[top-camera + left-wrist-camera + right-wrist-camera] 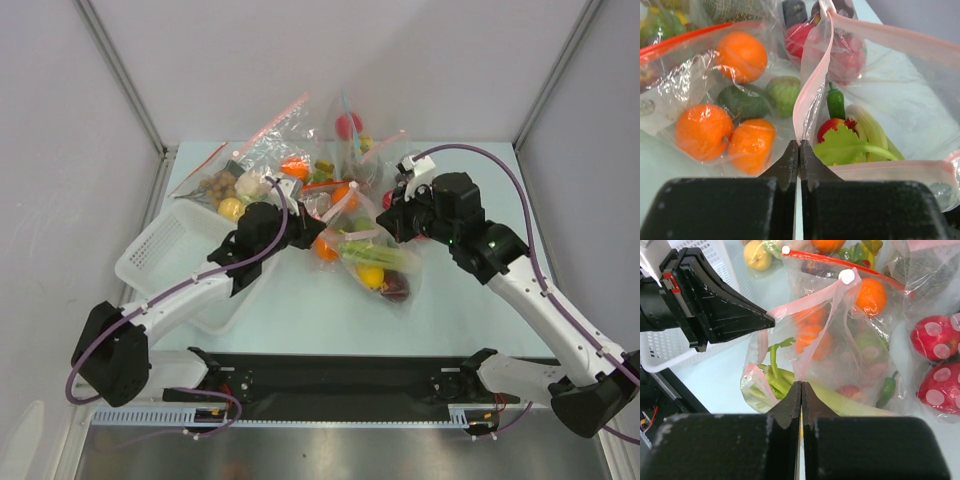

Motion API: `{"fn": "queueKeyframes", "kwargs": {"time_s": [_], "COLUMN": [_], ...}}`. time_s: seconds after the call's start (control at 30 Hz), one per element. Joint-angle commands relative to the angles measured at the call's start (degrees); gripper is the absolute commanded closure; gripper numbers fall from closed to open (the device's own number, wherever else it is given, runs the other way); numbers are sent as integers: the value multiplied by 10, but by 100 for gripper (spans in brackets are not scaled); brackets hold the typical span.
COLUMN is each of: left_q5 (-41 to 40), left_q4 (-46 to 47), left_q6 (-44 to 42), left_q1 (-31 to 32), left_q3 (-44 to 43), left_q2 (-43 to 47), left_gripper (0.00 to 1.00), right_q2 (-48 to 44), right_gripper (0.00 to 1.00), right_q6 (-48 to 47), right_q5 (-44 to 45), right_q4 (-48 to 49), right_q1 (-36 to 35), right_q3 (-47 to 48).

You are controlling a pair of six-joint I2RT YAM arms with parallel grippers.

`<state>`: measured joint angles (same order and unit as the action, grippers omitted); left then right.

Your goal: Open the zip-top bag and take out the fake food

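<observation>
The zip-top bag lies mid-table, its pale pink zip strip pulled apart into a wide mouth. My left gripper is shut on the left lip, which runs down into its tips. On the opposite lip my right gripper is shut, the plastic pinched at its tips. Fake food shows inside: a long leek, a green chilli, a leafy green piece, a lemon and a dark red apple. Oranges lie under clear plastic left of the lip.
A white slatted basket stands at the left, under the left arm. Smaller bags with red strips crowd the back of the table. Red spotted toys sit to the right of the bag. The left gripper's fingers reach in opposite the right one.
</observation>
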<state>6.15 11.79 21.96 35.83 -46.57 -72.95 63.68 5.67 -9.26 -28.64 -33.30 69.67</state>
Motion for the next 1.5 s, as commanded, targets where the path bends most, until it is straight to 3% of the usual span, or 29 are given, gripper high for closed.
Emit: {"fn": "queueKeyframes", "kwargs": {"time_s": [0.0,0.07,0.1,0.27,0.47,0.8,1.03,1.47], "left_q5": [0,11,11,-5,75,200,273,291], "left_q4": [18,27,29,35,50,8,-104,-251], "left_q6": [-21,-35,-48,-98,-158,-205,-267,-328], "left_q1": [4,4,5,5,5,23,46,78], "left_q3": [23,32,37,42,12,-103,-174,-201], "left_q2": [36,47,63,120,136,-6,-74,-95], "left_gripper": [100,76,54,36,32,34,34,32], "right_q2": [-2,2,6,12,3,-14,-20,-10], "right_gripper": [100,100,100,100,100,100,100,100], "right_q6": [-12,-13,-12,-18,-26,-44,-50,-56], "right_q5": [13,13,11,5,-8,-40,-38,-32], "right_q4": [12,10,10,8,0,-22,-30,-30], "right_q1": [-7,-8,-9,-9,-12,-13,-15,-15], "right_q3": [14,11,5,-9,-22,-41,-48,-44]}}
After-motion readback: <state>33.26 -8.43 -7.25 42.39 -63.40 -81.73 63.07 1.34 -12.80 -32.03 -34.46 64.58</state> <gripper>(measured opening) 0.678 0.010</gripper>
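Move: The celery in the clear bag lies about 12 cm to the left hand's right, 2 cm back and 12 cm below; the lemon beside it is some 11 cm right and 6 cm back, the nearer orange almost under that hand, about 2 cm ahead and 1 cm left, both about as low. Both hands already pinch the bag's pink rim. From the right hand the celery is nearly straight below, about 2 cm ahead and 19 cm down. The bag's pink lip is let go by the left fingers, which open about two-thirds as the hand backs off, rising some 8 cm with fingertips tipping up. It then swings right and back, sinking to its starting height and turning about 40 degrees clockwise, to the mouth above the celery's leafy end, fingers still open. The right hand keeps its pinch on the rim and lowers it about 5 cm, easing slightly back. ##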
